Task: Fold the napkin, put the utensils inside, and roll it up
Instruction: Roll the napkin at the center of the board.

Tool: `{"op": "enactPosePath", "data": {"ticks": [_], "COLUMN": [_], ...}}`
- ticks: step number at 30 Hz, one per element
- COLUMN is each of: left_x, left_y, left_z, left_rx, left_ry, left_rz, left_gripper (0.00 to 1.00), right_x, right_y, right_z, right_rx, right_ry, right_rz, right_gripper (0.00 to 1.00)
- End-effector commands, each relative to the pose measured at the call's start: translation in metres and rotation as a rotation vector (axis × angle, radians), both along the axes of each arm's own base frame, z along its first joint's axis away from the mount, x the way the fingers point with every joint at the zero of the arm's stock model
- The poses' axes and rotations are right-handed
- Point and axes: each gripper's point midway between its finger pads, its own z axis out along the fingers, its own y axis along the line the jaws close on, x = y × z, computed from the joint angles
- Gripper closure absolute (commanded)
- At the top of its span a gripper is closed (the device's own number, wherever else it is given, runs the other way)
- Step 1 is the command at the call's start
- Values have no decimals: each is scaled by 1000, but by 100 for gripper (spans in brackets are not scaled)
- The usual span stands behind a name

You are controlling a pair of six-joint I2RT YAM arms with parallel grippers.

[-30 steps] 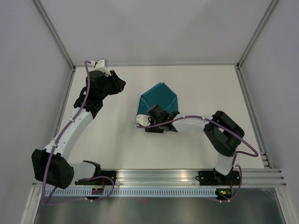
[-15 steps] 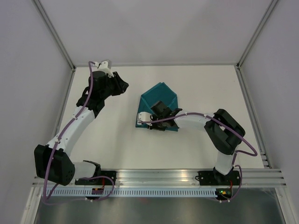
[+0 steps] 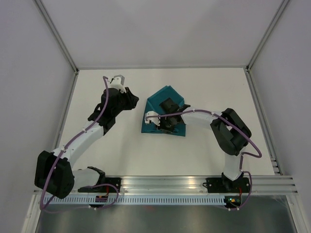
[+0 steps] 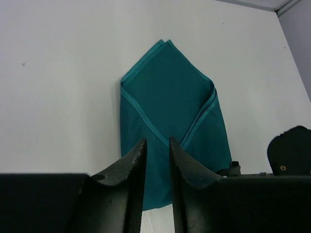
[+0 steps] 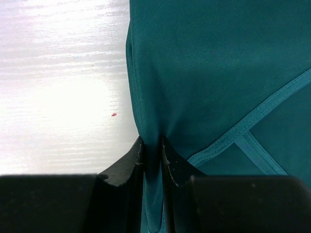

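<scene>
The teal napkin (image 3: pixel 156 100) lies folded at the table's centre, with two hemmed flaps crossing into a point (image 4: pixel 167 92). My right gripper (image 3: pixel 161 120) sits on the napkin's near part. In the right wrist view it (image 5: pixel 151 145) is shut on a raised fold of napkin (image 5: pixel 218 73) at the cloth's left edge. My left gripper (image 3: pixel 135 101) hovers just left of the napkin. In the left wrist view it (image 4: pixel 158 145) stands open by a narrow gap with nothing between its fingers, the cloth showing beyond. The utensils are out of view.
The white table (image 3: pixel 116 145) is bounded by grey walls left, right and behind, with a metal rail (image 3: pixel 165 182) at the near edge. A small red speck (image 5: pixel 113 114) lies on the table beside the napkin. Part of the right arm (image 4: pixel 291 150) shows in the left wrist view.
My left gripper has swung right toward the napkin and narrowed. My right gripper has turned a little on the napkin and closed on a fold of it; the cloth's near part has shifted.
</scene>
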Motion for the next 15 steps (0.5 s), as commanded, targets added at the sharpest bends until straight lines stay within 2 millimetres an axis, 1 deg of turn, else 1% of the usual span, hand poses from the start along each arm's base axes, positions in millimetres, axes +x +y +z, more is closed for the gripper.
{"op": "enactPosePath", "data": {"ticks": [1, 2, 3, 4, 5, 6, 7, 8, 9, 10, 11, 12, 13, 14, 15], "left_x": [3, -2, -5, -7, -12, -15, -16, -20, -24, -26, -30, -35, -39, -43, -47], "left_y": [3, -1, -1, -1, -6, -5, -1, -5, -2, 2, -1, 0, 0, -3, -3], "left_z": [35, 39, 37, 38, 40, 41, 42, 44, 35, 47, 49, 40, 54, 57, 49], "left_rx": [26, 20, 14, 14, 12, 29, 46, 54, 94, 83, 89, 119, 95, 96, 132], "left_ry": [-189, -215, -245, -267, -295, -329, -350, -374, -385, -440, -463, -480, -547, -578, -593], "left_rz": [56, 49, 47, 50, 33, 34, 63, 56, 57, 82, 71, 65, 64, 48, 26], "left_gripper": [72, 73, 79, 83, 83, 86, 89, 92, 93, 93, 96, 98, 98, 98, 96], "right_x": [-38, -42, -38, -40, -41, -37, -38, -34, -34, -34, -37, -35, -39, -36, -35], "right_y": [-40, -42, -39, -44, -43, -40, -47, -44, -43, -45, -47, -43, -47, -45, -45], "right_z": [-38, -38, -35, -38, -38, -36, -40, -37, -37, -40, -40, -37, -40, -39, -40], "right_rx": [-133, -132, -121, -128, -117, -103, -113, -102, -89, -89, -93, -75, -86, -79, -78], "right_ry": [239, 274, 278, 311, 333, 340, 378, 381, 405, 428, 455, 465, 503, 507, 515], "right_rz": [18, 24, 26, 22, 27, 25, 12, 20, 21, 16, 16, 25, 21, 22, 26], "right_gripper": [85, 85, 86, 86, 87, 88, 89, 89, 89, 89, 89, 89, 89, 89, 89]}}
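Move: Near its front edge, the napkin is already pinched between the right fingers; its middle lies about 8 cm ahead of them and 1 cm to the left. Its left near corner is some 12 cm to the left and 2 cm back of the pinch, its right near corner roughly 9 cm to the right and 3 cm back, and the far tip about 20 cm straight ahead. From the raised left hand the napkin's middle lies some 13 cm right, level, 20 cm below. Rolling the pinched near edge with its wrist, the right hand stays nearly in place, easing about 1 cm to the right while its body leans forward some 20 degrees over the napkin and the fingertips turn back underneath, grip kept. The left hand, empty, draws back about 5 cm beside the napkin, tips its fingers up some 20 degrees and shuts them. ##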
